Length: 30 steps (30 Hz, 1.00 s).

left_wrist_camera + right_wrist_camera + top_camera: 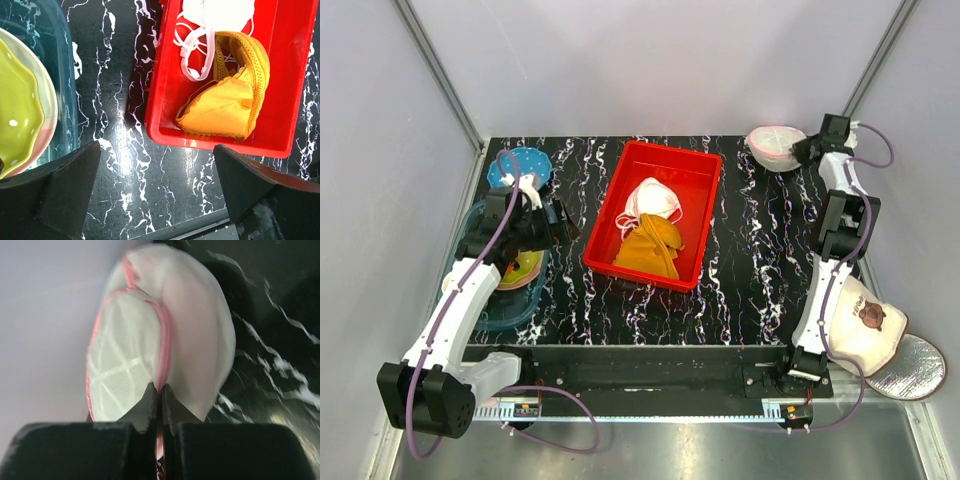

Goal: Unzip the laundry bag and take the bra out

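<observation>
The laundry bag (775, 146), a round white mesh pouch with pink zipper edging, lies at the table's far right corner. My right gripper (807, 150) is at its right side. In the right wrist view the jaws (161, 391) are shut on the bag's (150, 335) pink zipper edge, pinching it between the tips. A pale pink tint shows through the mesh; the bra itself is hidden. My left gripper (556, 220) hovers open over the bare table (160, 195) just off the red bin's near left corner, holding nothing.
A red bin (692, 183) in the middle holds a mustard-yellow cloth (653, 246) and a white strapped piece (654, 200). A clear blue tub (480, 300) with plates sits at the left, a blue plate (520, 165) behind it. A white cap (865, 325) and a silver disc (912, 370) lie at the near right.
</observation>
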Each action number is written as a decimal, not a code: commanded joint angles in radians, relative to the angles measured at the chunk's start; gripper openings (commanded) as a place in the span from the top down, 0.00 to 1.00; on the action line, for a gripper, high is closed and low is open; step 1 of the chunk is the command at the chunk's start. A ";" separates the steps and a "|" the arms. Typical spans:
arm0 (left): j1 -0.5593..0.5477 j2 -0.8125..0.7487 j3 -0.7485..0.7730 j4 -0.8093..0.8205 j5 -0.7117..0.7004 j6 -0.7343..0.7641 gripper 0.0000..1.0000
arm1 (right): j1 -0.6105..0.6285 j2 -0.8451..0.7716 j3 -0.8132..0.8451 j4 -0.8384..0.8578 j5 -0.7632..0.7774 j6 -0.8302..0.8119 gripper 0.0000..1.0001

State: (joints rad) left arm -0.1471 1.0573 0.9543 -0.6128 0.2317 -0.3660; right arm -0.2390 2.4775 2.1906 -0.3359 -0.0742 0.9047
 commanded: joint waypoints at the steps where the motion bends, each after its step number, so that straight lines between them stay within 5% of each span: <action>1: -0.005 0.021 0.086 0.031 0.040 -0.001 0.01 | 0.013 -0.273 -0.294 0.180 0.008 -0.009 1.00; 9: -0.066 0.063 0.136 0.085 0.187 -0.080 0.01 | 0.013 -0.923 -1.127 0.425 -0.130 0.036 1.00; 18: -0.150 0.052 0.176 0.090 0.230 -0.067 0.01 | 0.012 -1.541 -1.485 0.043 -0.282 -0.199 0.99; 19: -0.155 0.052 0.178 0.090 0.230 -0.068 0.01 | 0.010 -1.571 -1.479 -0.118 -0.200 -0.187 0.32; 21: -0.167 0.063 0.178 0.091 0.238 -0.070 0.01 | 0.012 -1.594 -1.430 -0.216 -0.014 -0.213 0.01; 30: -0.229 0.061 0.175 0.081 0.187 -0.080 0.01 | 0.032 -1.634 -1.322 -0.346 -0.064 -0.288 0.00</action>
State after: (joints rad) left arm -0.3534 1.1267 1.0931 -0.5739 0.4400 -0.4278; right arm -0.2279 0.8688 0.8192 -0.5804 -0.1581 0.6743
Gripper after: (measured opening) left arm 0.984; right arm 0.994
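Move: The right fingers are already shut on the right edge of the laundry bag, whose middle is about 8 cm left of them, level front to back, and 3 cm lower. The clear table spot to bring it to lies roughly 32 cm back, 17 cm left and 8 cm down; the red tray's middle is 17 cm back, 46 cm left. From the open left hand, the bag is some 35 cm ahead and 64 cm right; the tray's middle is 17 cm ahead, 24 cm right, with the mustard bra 9 cm ahead, 24 cm right. Keep the right pinch on the bag's edge and bring it swiftly back towards the robot, about 38 cm of hand travel in all, bearing left and rising some 9 cm; near the end of that pull, open the fingers wide and let go. Meanwhile swing the open left gripper about 10 cm right towards the bag, lifting 5 cm and turning clockwise. ##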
